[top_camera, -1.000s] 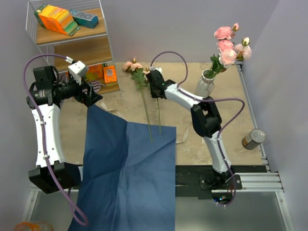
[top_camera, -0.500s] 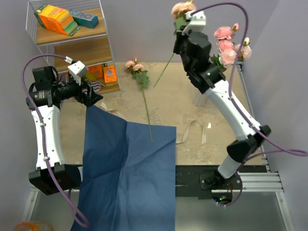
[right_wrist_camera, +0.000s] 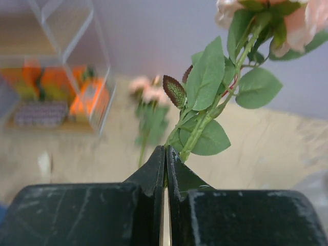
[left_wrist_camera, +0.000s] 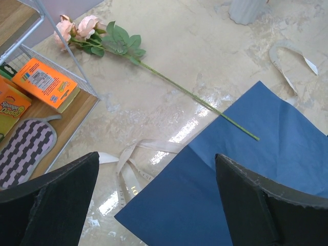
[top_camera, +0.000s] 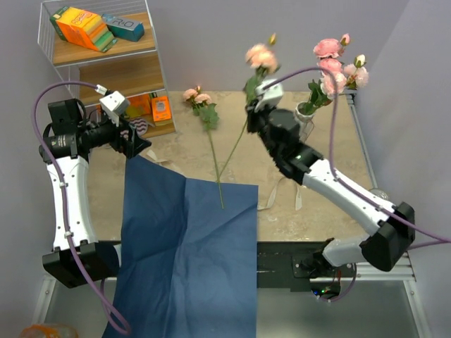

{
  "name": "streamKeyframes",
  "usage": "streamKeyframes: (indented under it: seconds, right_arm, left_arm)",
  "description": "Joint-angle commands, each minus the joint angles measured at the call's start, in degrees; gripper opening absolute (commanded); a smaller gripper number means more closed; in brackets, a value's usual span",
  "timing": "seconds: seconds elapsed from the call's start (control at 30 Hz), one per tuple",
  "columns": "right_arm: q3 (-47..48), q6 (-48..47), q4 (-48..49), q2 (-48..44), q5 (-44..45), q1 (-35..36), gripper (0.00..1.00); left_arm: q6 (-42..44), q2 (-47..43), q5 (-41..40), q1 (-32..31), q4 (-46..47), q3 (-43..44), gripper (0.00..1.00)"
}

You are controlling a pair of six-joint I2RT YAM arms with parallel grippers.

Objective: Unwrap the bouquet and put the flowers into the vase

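The bouquet is undone: its blue paper [top_camera: 190, 239] lies flat over the table's near edge. My right gripper [top_camera: 252, 105] is shut on the stem of one pink rose [top_camera: 261, 55] and holds it in the air, left of the white vase [top_camera: 307, 121]. The stem slants down towards the paper. In the right wrist view the gripper [right_wrist_camera: 165, 154] pinches the stem just below the leaves [right_wrist_camera: 205, 77]. Several roses [top_camera: 331, 67] stand in the vase. One more rose [top_camera: 199, 96] lies on the table. My left gripper [left_wrist_camera: 156, 205] hangs open above the paper's far corner [left_wrist_camera: 246, 174], holding nothing.
A wire shelf [top_camera: 106, 63] with orange boxes stands at the back left, close to my left gripper. Cream ribbon pieces lie on the table by the paper [left_wrist_camera: 128, 164] and near the vase [top_camera: 282, 193]. The lying rose's stem [left_wrist_camera: 195, 97] reaches onto the paper.
My right arm lifted a rose off the table, swung it high, and now holds it lower beside the vase. The left arm has not moved.
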Motion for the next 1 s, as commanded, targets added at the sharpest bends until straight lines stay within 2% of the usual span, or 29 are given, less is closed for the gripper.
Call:
streamKeyframes:
  seconds: [0.0,0.23,0.5,0.57,0.63,0.67,0.77,0.97]
  right_arm:
    - [-7.1,2.1,-1.4,1.6,-7.1,4.3,0.0]
    - [-14.8,1.8,0.1,7.9,-5.5,5.6,0.0]
    - [-17.9,0.3,0.2,14.5,-1.7,5.6,0.0]
    - [-16.0,0.2,-3.9,16.4,-1.6,5.6,0.24]
    - [-15.5,0.3,-6.3,17.4,-1.6,5.6,0.44]
    - [-15.5,0.7,-6.7,17.2,-1.8,5.6,0.6]
    - [-14.3,0.5,-9.3,16.8,-2.2,5.6,0.8]
    - [-12.4,-0.9,-12.9,16.9,-4.0,5.5,0.81]
  left_arm:
    - [-1.2,-1.2,1.1,0.5,2.0,-0.1,0.99]
    - [-1.2,-1.9,1.7,0.5,2.1,-0.9,0.99]
    - [0.1,-2.8,0.9,0.4,2.0,-2.1,0.99]
    - [0.4,-2.9,0.8,0.4,1.8,-2.4,0.99]
    - [0.6,-3.0,0.7,0.5,1.7,-2.4,0.99]
    - [0.7,-3.0,0.7,0.5,1.7,-2.5,0.99]
    - [0.7,-3.0,0.8,0.5,1.6,-2.4,0.99]
    - [0.6,-2.8,0.9,0.5,1.4,-1.9,0.99]
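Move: The right hand holds a pink rose in shut fingers just below its leaves; the bare table where it will be laid is about 33 cm below, 5 cm nearer the base and 3 cm left. The last lying flower's middle is roughly 10 cm left and 4 cm farther out, at table height. The vase stands some 14 cm right and 5 cm ahead, the paper's far right corner 8 cm back and 4 cm right. From the left hand, that table spot is about 25 cm right, 3 cm ahead and 27 cm below. Still pinching the rose's stem, the right hand brings it down about 30 cm to the table beside the blue paper's far right corner, fast at first and then slower, ending some 5 cm nearer the base and 3 cm farther left. The wrist tips the fingers downward by some 30 degrees and its left side drops; late in the descent the fingers open wide and let go of the stem. ##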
